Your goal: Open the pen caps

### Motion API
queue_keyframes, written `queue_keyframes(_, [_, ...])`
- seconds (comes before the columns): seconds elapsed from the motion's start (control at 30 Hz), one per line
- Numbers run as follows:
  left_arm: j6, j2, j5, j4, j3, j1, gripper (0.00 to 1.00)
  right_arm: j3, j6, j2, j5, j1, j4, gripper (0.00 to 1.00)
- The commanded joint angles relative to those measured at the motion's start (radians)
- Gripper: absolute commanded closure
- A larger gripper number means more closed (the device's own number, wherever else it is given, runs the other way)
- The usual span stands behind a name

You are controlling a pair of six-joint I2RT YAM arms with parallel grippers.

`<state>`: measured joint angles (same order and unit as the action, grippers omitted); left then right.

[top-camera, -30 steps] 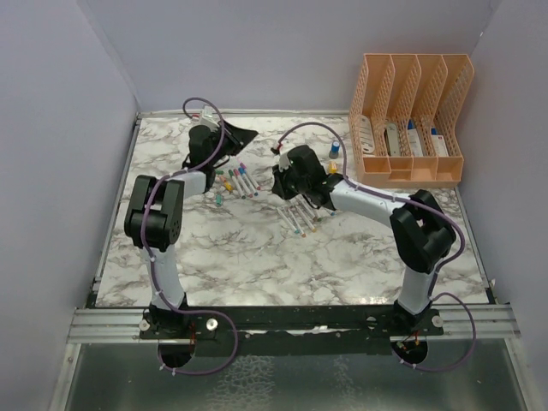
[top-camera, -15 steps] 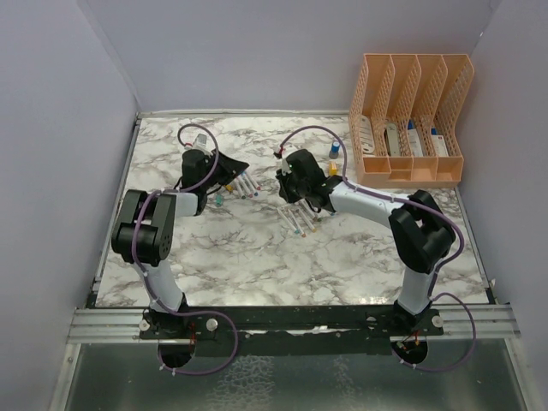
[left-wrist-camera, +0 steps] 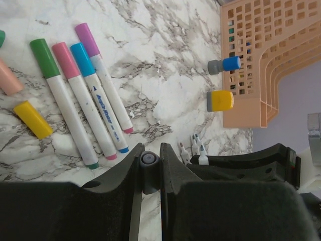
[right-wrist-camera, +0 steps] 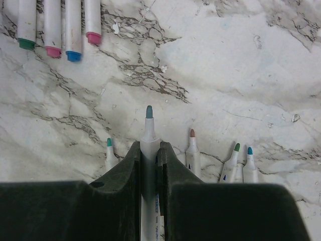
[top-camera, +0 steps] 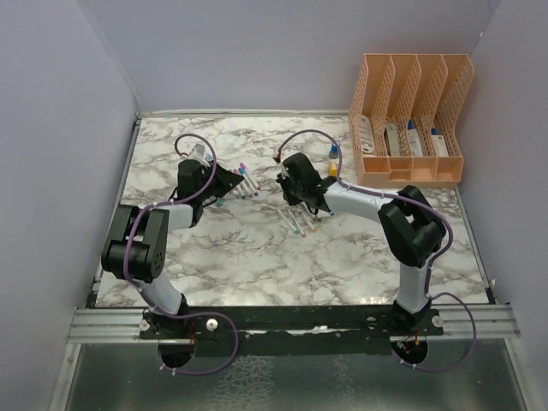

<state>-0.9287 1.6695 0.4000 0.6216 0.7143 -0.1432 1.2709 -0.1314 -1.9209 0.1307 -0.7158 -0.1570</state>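
In the left wrist view my left gripper (left-wrist-camera: 150,151) is shut on a small grey-blue pen cap (left-wrist-camera: 149,168), seen end-on between the pads. Beyond it lie capped white pens with green (left-wrist-camera: 44,57), pink (left-wrist-camera: 65,59), blue (left-wrist-camera: 82,58) and purple (left-wrist-camera: 87,39) caps. A loose yellow cap (left-wrist-camera: 32,119) lies beside them. My right gripper (right-wrist-camera: 149,146) is shut on an uncapped white pen (right-wrist-camera: 149,129) with a blue-green tip. Several uncapped pens (right-wrist-camera: 192,150) lie on the marble under it. In the top view the left gripper (top-camera: 226,181) and right gripper (top-camera: 291,185) hang low and apart.
An orange desk organiser (top-camera: 409,120) stands at the back right. A small blue cylinder (left-wrist-camera: 224,65) and a yellow block (left-wrist-camera: 219,100) sit beside it. Purple walls close in the marble table (top-camera: 257,257) on three sides.
The left arm has folded down and drawn back toward me, bringing its gripper low over the capped pens. The right gripper has shifted only slightly.
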Motion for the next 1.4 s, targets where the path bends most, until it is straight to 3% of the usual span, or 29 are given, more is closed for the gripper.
queue_keyframes(0.0, [0.035,-0.009,-0.027,-0.016,-0.009,0.01,1.0,-0.008,0.015,-0.02,0.035,0.005,0.008,0.99])
queue_keyframes(0.43, [0.038,-0.014,-0.028,-0.02,-0.029,0.044,1.0,-0.038,0.009,-0.03,0.029,0.006,0.015,0.94])
queue_keyframes(0.8, [0.042,-0.021,-0.021,-0.023,-0.044,0.063,1.0,-0.067,0.001,0.021,0.101,0.009,0.009,0.99])
queue_keyframes(1.37, [0.039,-0.022,-0.004,-0.021,-0.033,0.07,1.0,-0.196,0.01,0.185,0.151,0.153,-0.021,0.99])
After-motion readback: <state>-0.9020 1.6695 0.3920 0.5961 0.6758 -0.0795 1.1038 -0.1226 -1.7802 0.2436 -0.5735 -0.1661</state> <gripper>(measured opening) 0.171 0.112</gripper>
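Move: From the right hand, holding the uncapped pen, the free spot at the row's right end is some 12 cm right, 4 cm ahead and 5 cm below. The blue-tipped pen lies about 10 cm right and 3 cm ahead, the brown-tipped 6 cm right and 2 cm ahead, the yellow bottle 14 cm right and 12 cm ahead. From the left hand, the yellow cap is about 4 cm ahead, 5 cm left, 9 cm below; the green capped pen 5 cm ahead, 2 cm left. Down about 2 cm with a slight drift right and back, then in a quick sweep to the right, the right hand carries its pen over the row of uncapped pens to the blue-tipped one, some 10 cm right in all, rising again and turning about 10 degrees clockwise. The left hand keeps its cap pinched and eases about 3 cm left and 2 cm down towards the yellow cap. ##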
